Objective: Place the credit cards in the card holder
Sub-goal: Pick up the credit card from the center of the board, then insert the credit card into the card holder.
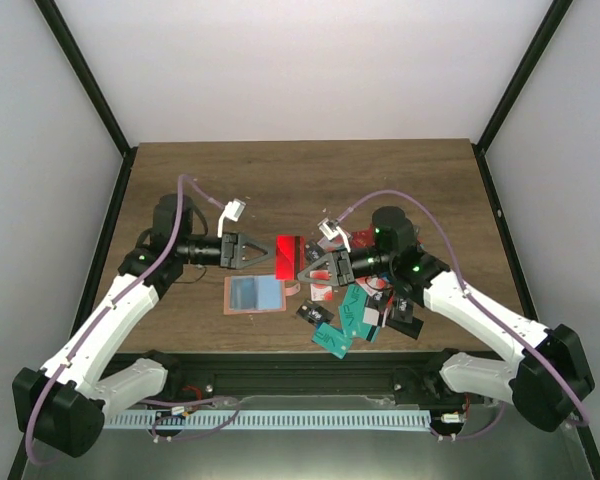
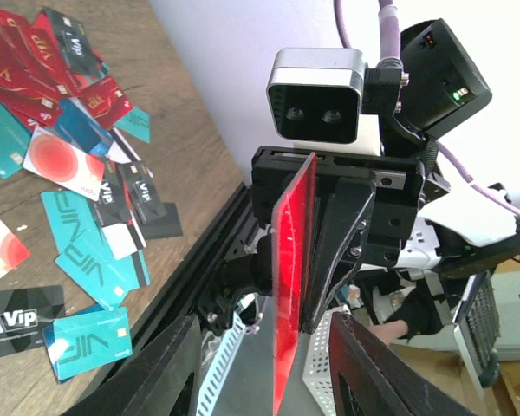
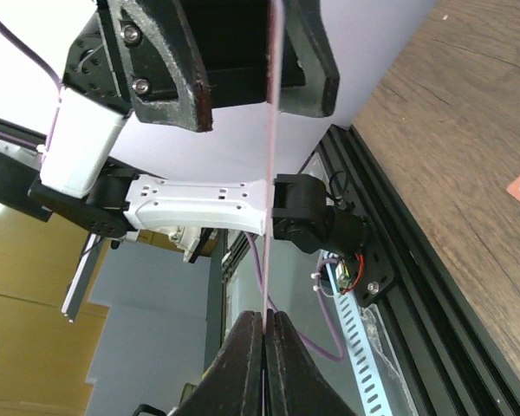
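A red credit card (image 1: pixel 288 247) is held flat in the air between the two grippers, above the table's middle. My right gripper (image 1: pixel 303 272) is shut on one edge of it; in the right wrist view the card (image 3: pixel 269 156) shows as a thin line pinched at the fingertips (image 3: pixel 264 314). My left gripper (image 1: pixel 271 253) faces it, open. In the left wrist view the card (image 2: pixel 290 277) shows at a slant between the spread left fingers (image 2: pixel 160 373), with a gap on each side. The card holder (image 1: pixel 253 294) lies open on the table below, its bluish pockets up.
Several red, teal and black cards (image 1: pixel 352 310) lie in a loose pile right of the card holder, under the right arm; the left wrist view shows them too (image 2: pixel 69 165). The table's front edge and black rail (image 1: pixel 280 360) run close below.
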### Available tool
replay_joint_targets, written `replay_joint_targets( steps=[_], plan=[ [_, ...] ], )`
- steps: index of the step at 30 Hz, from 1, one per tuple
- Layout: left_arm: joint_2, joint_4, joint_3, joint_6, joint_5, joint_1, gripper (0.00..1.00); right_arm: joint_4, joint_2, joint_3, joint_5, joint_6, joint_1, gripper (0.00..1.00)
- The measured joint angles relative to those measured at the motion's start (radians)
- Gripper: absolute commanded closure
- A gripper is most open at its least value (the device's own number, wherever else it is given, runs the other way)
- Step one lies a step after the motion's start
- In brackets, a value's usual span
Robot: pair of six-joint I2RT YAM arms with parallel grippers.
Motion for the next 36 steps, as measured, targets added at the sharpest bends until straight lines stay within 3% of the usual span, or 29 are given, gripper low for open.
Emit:
replay_joint_targets(
  steps=[5,10,16,21,23,24,28,36],
  plan=[
    [-0.002,0.066,-0.01,-0.05,0.025,0.0,0.58,0.032,0.008,0.006,-0.029,0.008,0.0,0.99],
    [-0.002,0.116,-0.019,-0.082,0.036,0.0,0.73,0.037,0.021,0.023,-0.049,0.005,0.0,0.99],
    [-0.002,0.149,-0.024,-0.104,0.037,-0.001,0.76,0.04,0.046,0.042,-0.069,0.001,0.0,0.99],
    [-0.002,0.177,-0.024,-0.13,0.041,-0.01,0.94,0.045,0.064,0.051,-0.084,0.001,0.0,0.99],
    [-0.002,0.189,-0.026,-0.133,0.044,-0.014,0.96,0.046,0.068,0.051,-0.089,0.001,0.0,0.98],
    [-0.002,0.191,-0.027,-0.136,0.044,-0.016,0.96,0.047,0.069,0.051,-0.092,0.001,0.0,0.95],
    [-0.002,0.188,-0.028,-0.135,0.037,-0.016,0.96,0.048,0.084,0.055,-0.099,-0.003,-0.001,0.6],
    [0.014,-0.13,0.019,0.073,-0.105,0.088,0.96,-0.087,0.146,0.085,-0.011,-0.101,-0.002,0.56]
  ],
)
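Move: The red credit card is already up in the air, pinched by its right edge in the right fingers; its middle is about 4 cm to the left hand's right and 1 cm nearer the base, roughly level. From the right hand that middle lies some 3 cm left and 3 cm forward. The open card holder lies about 27 cm below, 6 cm left of the left hand and about level with it fore and aft. A black VIP card lies 27 cm beneath the right hand, about 2 cm to its right. The red card changes hands in mid-air: as both hands ease up 1 to 2 cm and slightly together, the left fingers close on its free left edge, and only then do the right fingers open and let go. The left hand at once carries the card down about 4 cm, left and forward, turning some 10 degrees counter-clockwise, while the emptied right hand sinks about 3 cm and edges forward. ##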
